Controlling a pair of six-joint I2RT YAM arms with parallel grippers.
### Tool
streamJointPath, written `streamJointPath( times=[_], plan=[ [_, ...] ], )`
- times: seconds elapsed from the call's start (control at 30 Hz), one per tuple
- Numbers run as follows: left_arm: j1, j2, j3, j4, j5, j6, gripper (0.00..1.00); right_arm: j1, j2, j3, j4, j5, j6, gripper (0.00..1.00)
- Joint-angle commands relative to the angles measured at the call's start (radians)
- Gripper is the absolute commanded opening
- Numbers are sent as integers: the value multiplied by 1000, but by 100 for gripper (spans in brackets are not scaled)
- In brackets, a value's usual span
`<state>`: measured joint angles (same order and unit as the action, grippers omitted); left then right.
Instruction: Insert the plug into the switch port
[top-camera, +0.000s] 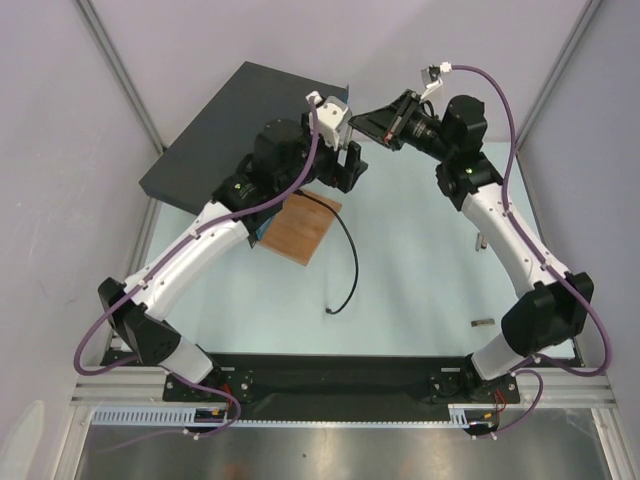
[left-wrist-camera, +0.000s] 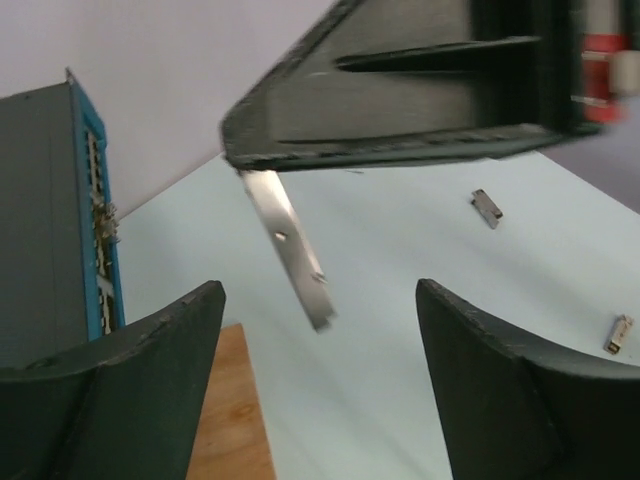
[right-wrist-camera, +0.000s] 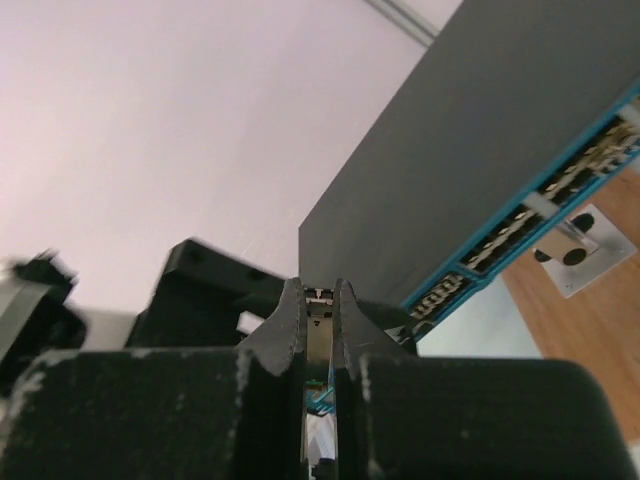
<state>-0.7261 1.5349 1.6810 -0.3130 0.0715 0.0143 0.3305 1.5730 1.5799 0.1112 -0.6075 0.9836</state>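
The switch (top-camera: 235, 125), a flat dark grey box, lies at the back left, and its teal front face (left-wrist-camera: 97, 215) with a row of sockets shows in the left wrist view. My right gripper (top-camera: 360, 118) is shut on the plug (left-wrist-camera: 290, 245), a slim silver metal piece that hangs down from its fingers just right of the switch's front. The right wrist view shows the plug (right-wrist-camera: 319, 318) pinched between the fingers, with the switch (right-wrist-camera: 480, 140) beyond. My left gripper (top-camera: 348, 165) stands open around the plug's lower end, not yet gripping it.
A brown wooden board (top-camera: 300, 228) lies in front of the switch, with a white bracket (right-wrist-camera: 585, 240) on it. A black cable (top-camera: 352, 260) curves from the board toward the near side. Small metal pieces (left-wrist-camera: 485, 207) (left-wrist-camera: 619, 333) lie on the table at the right.
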Motion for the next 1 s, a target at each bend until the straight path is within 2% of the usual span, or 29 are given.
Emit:
streamJointPath(
  times=[0.0,0.03,0.17,0.2,0.27,0.43,0.47,0.6,0.63,0.67,0.7,0.73,0.77,0.8,0.87,0.9,0.97],
  plan=[
    [-7,5,49,40,-154,-39,80,30,-74,-21,42,52,-33,0],
    [-7,7,54,40,-170,-39,77,39,-80,-24,35,58,-37,0],
    [-6,-13,42,55,-188,-37,54,59,-105,-57,10,64,-66,0],
    [-6,-21,37,57,-179,-46,51,64,-108,-63,2,71,-75,0],
    [-6,-32,17,64,-158,-51,47,67,-113,-80,-2,74,-79,0],
    [-6,-68,-29,107,-84,-70,46,65,-123,-97,-1,77,-83,0],
    [-4,-73,-32,110,-84,-73,43,65,-125,-101,-2,77,-80,0],
    [5,-62,-14,101,-79,-70,16,65,-133,-109,4,58,-76,0],
    [10,-61,-12,95,-31,-70,9,64,-134,-110,5,45,-80,0],
    [17,-59,-6,88,-3,-74,0,59,-136,-109,7,34,-95,4],
    [40,-61,-6,75,31,-83,0,55,-137,-112,8,23,-105,23],
    [57,-64,-6,69,66,-114,0,44,-142,-116,8,-4,-114,34],
    [76,-67,-12,66,164,-134,0,15,-145,-123,22,-23,-126,47],
    [115,-71,-17,58,207,-172,0,-4,-151,-129,30,-47,-160,65],
    [155,-76,-18,43,346,-201,1,-68,-157,-136,25,-142,-221,82],
    [184,-76,-17,11,388,-223,0,-86,-160,-135,7,-202,-323,98],
    [206,-76,-6,-24,504,-235,0,-137,-168,-115,-107,-242,-443,100]
  ],
)
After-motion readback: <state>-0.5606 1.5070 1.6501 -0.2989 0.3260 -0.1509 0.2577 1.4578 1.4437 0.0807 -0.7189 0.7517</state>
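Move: The plug, still pinched in the right fingertips, hangs about 3 cm ahead of the left hand point, level with it sideways and some 3 cm above; from the right hand point it lies about 1 cm back, level sideways and 2 cm below. From the left hand, the middle of the switch's port face is roughly 15 cm ahead, 10 cm left and 20 cm lower, with the wooden board about 10 cm ahead, 10 cm left and 34 cm down. The right hand brings the plug back about 3 cm, rising a little and then sinking, into the left hand's open fingers, while the left edges forward and left, eases partly back and shuts on the near part of the plug. Then the right fingers open wide, let go and draw off some 4 cm to the right and slightly down, as the left keeps its pinch, drifts about 2 cm left and starts to tilt its fingertips down. ##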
